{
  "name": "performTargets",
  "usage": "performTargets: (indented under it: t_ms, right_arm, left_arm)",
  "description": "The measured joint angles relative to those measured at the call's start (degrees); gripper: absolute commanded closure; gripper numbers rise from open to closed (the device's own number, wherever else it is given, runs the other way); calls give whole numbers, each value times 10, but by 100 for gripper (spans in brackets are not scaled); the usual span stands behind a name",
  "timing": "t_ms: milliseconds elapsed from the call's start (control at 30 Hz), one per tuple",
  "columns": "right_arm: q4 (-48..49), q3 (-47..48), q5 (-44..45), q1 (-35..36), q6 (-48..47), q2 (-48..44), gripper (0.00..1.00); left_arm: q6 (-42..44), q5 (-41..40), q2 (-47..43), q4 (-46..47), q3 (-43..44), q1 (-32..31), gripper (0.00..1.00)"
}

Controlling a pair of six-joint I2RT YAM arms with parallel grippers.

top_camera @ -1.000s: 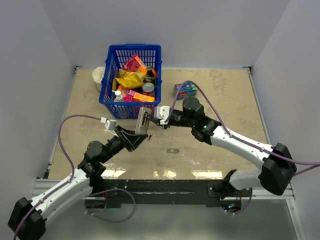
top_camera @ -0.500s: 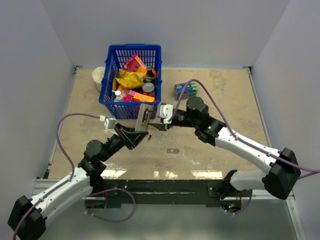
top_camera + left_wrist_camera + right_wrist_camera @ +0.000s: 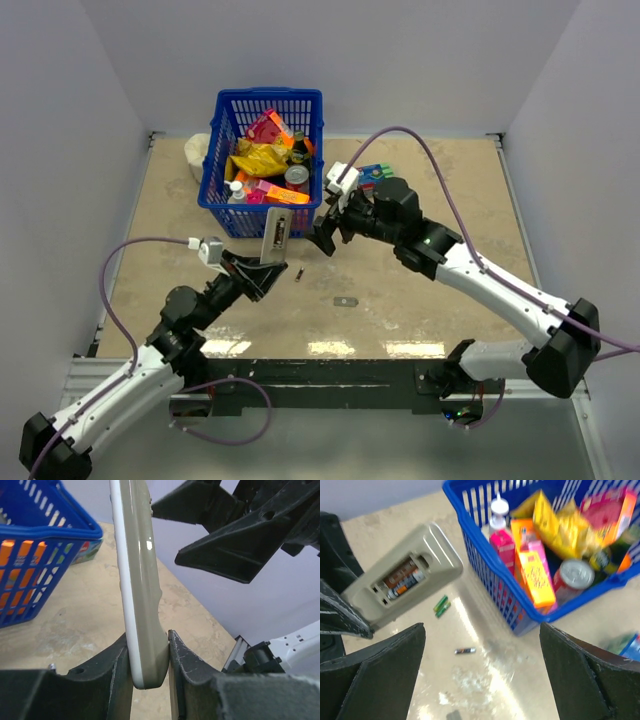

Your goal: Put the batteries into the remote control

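Observation:
The grey remote control (image 3: 276,232) stands upright, its lower end clamped in my shut left gripper (image 3: 266,264). In the left wrist view both pads press the remote control (image 3: 137,580) at the left gripper (image 3: 148,652). The right wrist view shows the remote control (image 3: 402,580) with its back compartment open and dark cells (image 3: 404,580) inside. One loose dark battery (image 3: 465,650) lies on the table, also seen from above as the battery (image 3: 298,273). My right gripper (image 3: 326,236) hangs open and empty beside the remote; in its own view the right gripper (image 3: 482,627) is spread wide above the table.
A blue basket (image 3: 218,190) full of packets stands behind the remote. A blue-green box (image 3: 374,172) lies at the back, a white lump (image 3: 196,152) left of the basket. A small grey cover (image 3: 345,300) and a green pair of sticks (image 3: 441,606) lie on the table.
My right gripper has opened wide and drawn back from the remote towards the back right. The left arm has shifted the remote slightly left. A loose battery still shows on the table.

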Motion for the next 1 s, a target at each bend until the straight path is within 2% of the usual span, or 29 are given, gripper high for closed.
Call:
performTargets:
  t_ms: [200,433,633,867,1000]
  right_arm:
    - [-71,3,57,0,73,56,23]
    - [-122,3,141,32,191,154,26]
    - [-126,10,240,124,281,237,34]
    - [-121,40,345,164,344,322,42]
    - [-110,54,391,178,370,359,50]
  left_arm:
    - [-1,-85,-58,-120,2,0,100]
    - [0,-186,-93,-253,36,0,100]
    - [16,-219,-104,-280,52,0,100]
    - [33,-224,-116,-299,54,0,100]
    - [37,-225,-121,-306,54,0,100]
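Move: The loose black battery lies on the table about 30 cm below the empty right hand, some 6 cm to its left and 2 cm ahead. The two green batteries are about 11 cm left of it, and the battery cover some 11 cm right of it and 7 cm nearer the base. The remote stands about 10 cm left of the right hand, near its height. From the left hand, the black battery is about 9 cm ahead, 5 cm right and 24 cm below. Down onto the loose black battery comes the right hand, sinking some 25 cm and ending about 5 cm farther left, its fingers tipping from nearly level to slanting steeply down, turning clockwise and narrowing from wide open to about half. The left hand, still gripping the remote upright, swings it left about 7 cm and slightly down, turning counter-clockwise. ##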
